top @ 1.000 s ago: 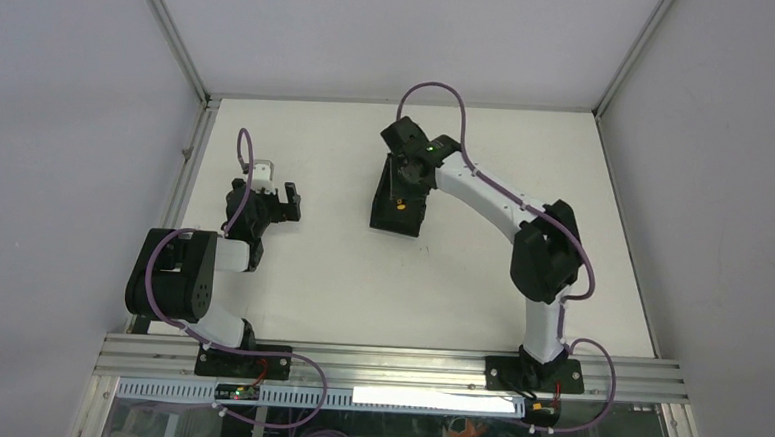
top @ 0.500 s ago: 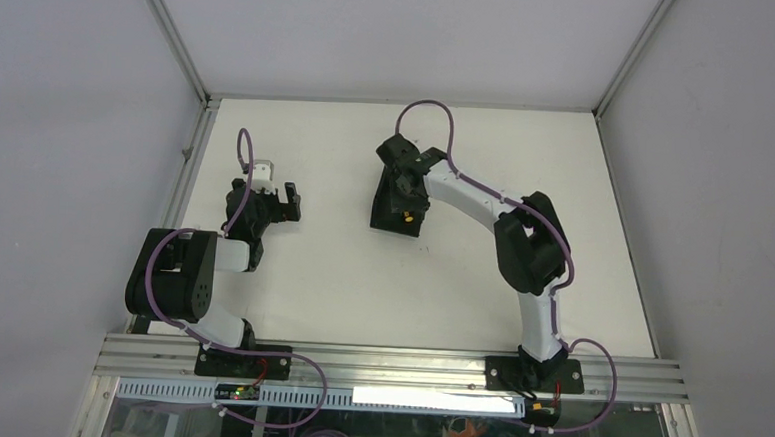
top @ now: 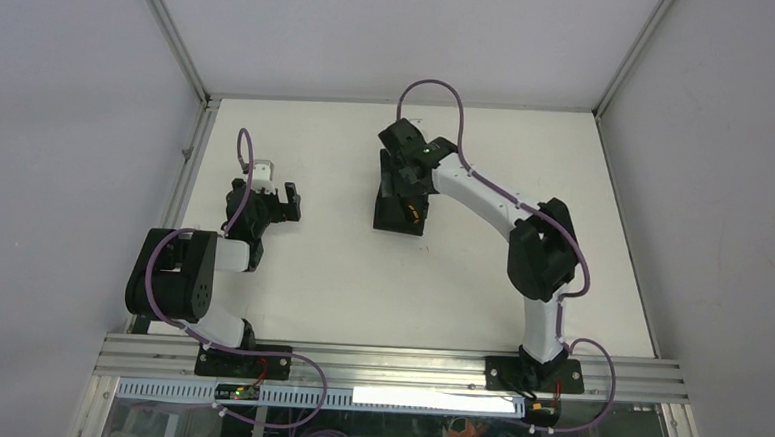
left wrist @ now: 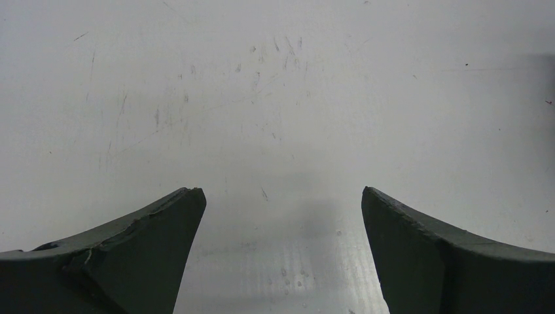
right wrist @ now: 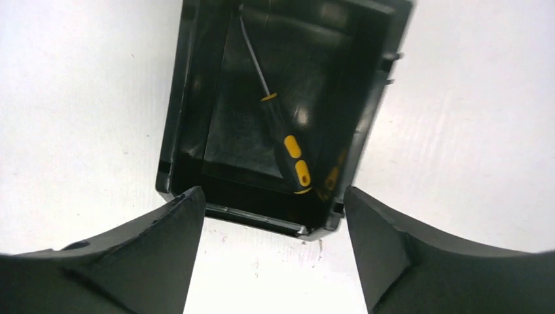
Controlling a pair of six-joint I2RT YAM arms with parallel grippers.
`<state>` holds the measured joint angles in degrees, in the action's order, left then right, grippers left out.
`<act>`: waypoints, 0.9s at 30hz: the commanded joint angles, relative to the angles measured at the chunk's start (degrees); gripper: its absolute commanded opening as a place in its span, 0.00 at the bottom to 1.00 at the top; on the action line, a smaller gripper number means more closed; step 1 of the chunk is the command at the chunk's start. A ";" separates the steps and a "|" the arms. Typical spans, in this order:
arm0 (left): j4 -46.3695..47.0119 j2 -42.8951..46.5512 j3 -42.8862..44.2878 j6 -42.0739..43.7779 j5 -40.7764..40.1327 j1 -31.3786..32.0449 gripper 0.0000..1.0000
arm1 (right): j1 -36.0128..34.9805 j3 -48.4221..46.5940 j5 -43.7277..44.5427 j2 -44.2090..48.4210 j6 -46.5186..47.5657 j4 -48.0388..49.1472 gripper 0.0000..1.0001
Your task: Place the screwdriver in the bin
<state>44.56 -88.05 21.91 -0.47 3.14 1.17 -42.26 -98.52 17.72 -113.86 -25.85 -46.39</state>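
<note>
The black bin [right wrist: 171, 118] stands on the white table, open side up. Inside it lies the screwdriver [right wrist: 288, 147], its yellow and black handle towards the near wall and its thin shaft pointing to the far corner. My right gripper [right wrist: 271, 196] hangs open above the bin, with nothing between its fingers. From the top view the right gripper [top: 406, 179] covers much of the bin [top: 388, 219]. My left gripper [left wrist: 281, 196] is open over bare table, well left of the bin, and shows in the top view as left gripper [top: 286, 201].
Metal frame rails [top: 180, 183] run along the table's left edge, with grey walls behind and to both sides. White table surface [top: 321, 265] lies between the two arms.
My right gripper has opened and let go of the screwdriver, which now lies in the bin. The right arm shifted slightly over the bin. The left arm has not moved.
</note>
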 commanded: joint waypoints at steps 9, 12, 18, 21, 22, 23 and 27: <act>1.85 1.70 -0.12 -0.32 0.37 0.40 0.99 | 14.90 9.30 2.62 19.82 5.50 -0.23 0.92; 1.89 1.66 -0.11 -0.32 0.38 0.41 0.99 | 23.50 13.69 2.10 22.94 7.43 1.96 0.92; 1.85 1.65 -0.11 -0.32 0.38 0.39 0.99 | 35.02 17.36 -0.09 26.41 7.99 2.21 0.94; 1.86 1.70 -0.11 -0.32 0.38 0.41 0.99 | 37.34 18.23 0.23 27.20 7.69 1.64 0.96; 1.85 1.67 -0.13 -0.32 0.31 0.41 0.99 | 37.80 18.82 0.09 27.44 7.60 2.21 0.97; 1.85 1.69 -0.12 -0.32 0.37 0.41 0.99 | 38.04 19.45 -0.03 27.65 7.57 2.76 0.99; 1.85 1.68 -0.11 -0.32 0.42 0.41 0.99 | 38.16 20.69 -0.20 27.82 7.23 3.71 0.99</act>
<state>44.56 -88.05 21.91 -0.47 3.14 1.17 -4.34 -78.65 18.55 -88.23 -18.96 -45.23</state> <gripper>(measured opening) 0.992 0.991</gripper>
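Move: The screwdriver is already lying in the bin, clear of my right fingers. The middle of the bin is about 4 cm ahead of my right hand, level with it sideways and some 8 cm below. The screwdriver's middle is about 3 cm ahead, also level sideways and roughly 10 cm down. From my left hand, the bin is about 30 cm to the right, 3 cm ahead and slightly below. With nothing in its grip, my right hand climbs about 8 cm up out from over the bin, then sweeps some 30 cm to the right over the bin's right wall and across the bare table, sinking a few centimetres and easing to a stop. On the way it turns about 30 degrees clockwise, and the fingers spread from three-quarters to fully open. ##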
